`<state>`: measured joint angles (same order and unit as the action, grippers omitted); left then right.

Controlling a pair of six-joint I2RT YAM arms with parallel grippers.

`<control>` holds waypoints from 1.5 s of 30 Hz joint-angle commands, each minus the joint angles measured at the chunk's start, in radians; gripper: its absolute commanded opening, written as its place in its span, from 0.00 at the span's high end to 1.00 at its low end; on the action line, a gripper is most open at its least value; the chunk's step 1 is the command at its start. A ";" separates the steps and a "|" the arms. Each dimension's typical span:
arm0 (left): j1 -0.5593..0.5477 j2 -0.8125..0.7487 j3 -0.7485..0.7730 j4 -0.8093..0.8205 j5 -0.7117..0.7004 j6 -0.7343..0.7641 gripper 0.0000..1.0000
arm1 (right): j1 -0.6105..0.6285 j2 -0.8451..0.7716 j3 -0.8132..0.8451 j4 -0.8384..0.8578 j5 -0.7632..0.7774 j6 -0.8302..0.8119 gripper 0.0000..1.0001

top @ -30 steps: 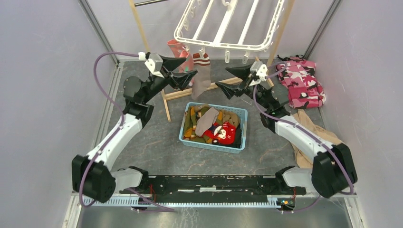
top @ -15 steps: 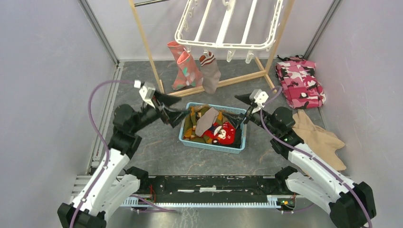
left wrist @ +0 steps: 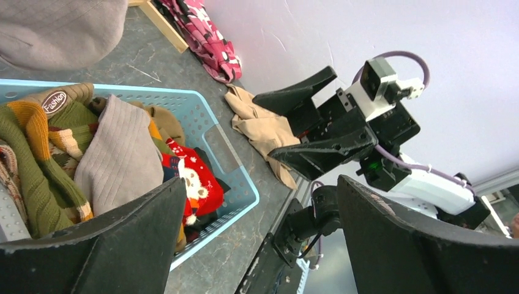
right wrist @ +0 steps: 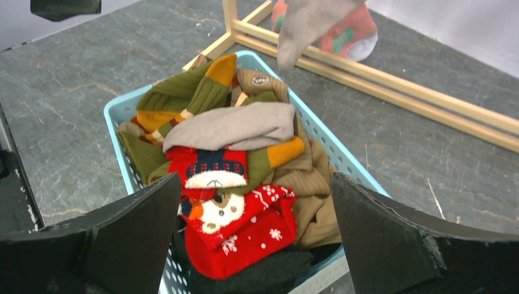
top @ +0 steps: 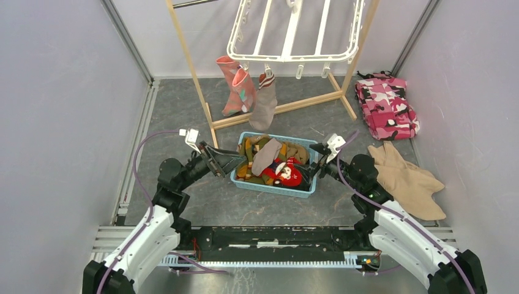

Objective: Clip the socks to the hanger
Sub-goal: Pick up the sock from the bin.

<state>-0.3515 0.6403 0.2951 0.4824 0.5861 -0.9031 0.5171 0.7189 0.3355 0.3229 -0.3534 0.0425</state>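
The white hanger [top: 287, 30] hangs at the top, with two salmon-pink socks [top: 235, 92] and a grey-brown striped-cuff sock [top: 264, 101] clipped to its near rim. More socks fill a blue basket [top: 235, 177]: red ones [top: 287, 173], a grey one [top: 266, 156] and olive ones. My left gripper [top: 235, 161] stands open at the basket's left end, nothing between its fingers [left wrist: 260, 180]. My right gripper [top: 312, 165] stands open at the right end, over the red socks [right wrist: 245, 233], also holding nothing [right wrist: 254, 177].
A light wooden frame stand [top: 275, 110] carries the hanger. A pink camouflage cloth [top: 387, 107] lies at the back right and a tan garment [top: 407, 177] beside my right arm. Grey walls close in both sides.
Both arms have dropped from the hanger's near rim down to the two ends of the basket, and their jaws have spread wider. The clipped socks now hang free.
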 commanded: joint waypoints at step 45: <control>-0.570 0.920 0.637 -0.386 -0.937 0.686 0.79 | 0.006 -0.005 -0.055 0.023 -0.005 -0.009 0.02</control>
<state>-0.9169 1.5631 0.8833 0.1005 -0.3241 -0.2745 0.5171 0.7151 0.2817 0.3126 -0.3401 0.0154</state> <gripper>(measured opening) 0.284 0.979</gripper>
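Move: The grey sock on top of the pile in the bin lies about 9 cm ahead of the left hand, 10 cm to its right and 16 cm below. The red sock is some 7 cm farther right than the grey one and 5 cm nearer the base; the brown "Fashion" sock is 4 cm left of the grey one and 5 cm farther out. From the right hand, the grey sock is roughly 6 cm ahead, 12 cm left and 10 cm below. The left hand first swings right and a little down, about 8 cm towards the bin, then drives forward and down onto the grey sock, ending some 14 cm lower while the wrist rolls over about 55 degrees so the fingers go from pointing sideways to pointing steeply down. Its wide-open fingers narrow on the way and close most of the rest at the bottom, tips coming either side of a fold of grey cloth and starting to pinch it, as the open right hand sinks a couple of centimetres beside the bin. ##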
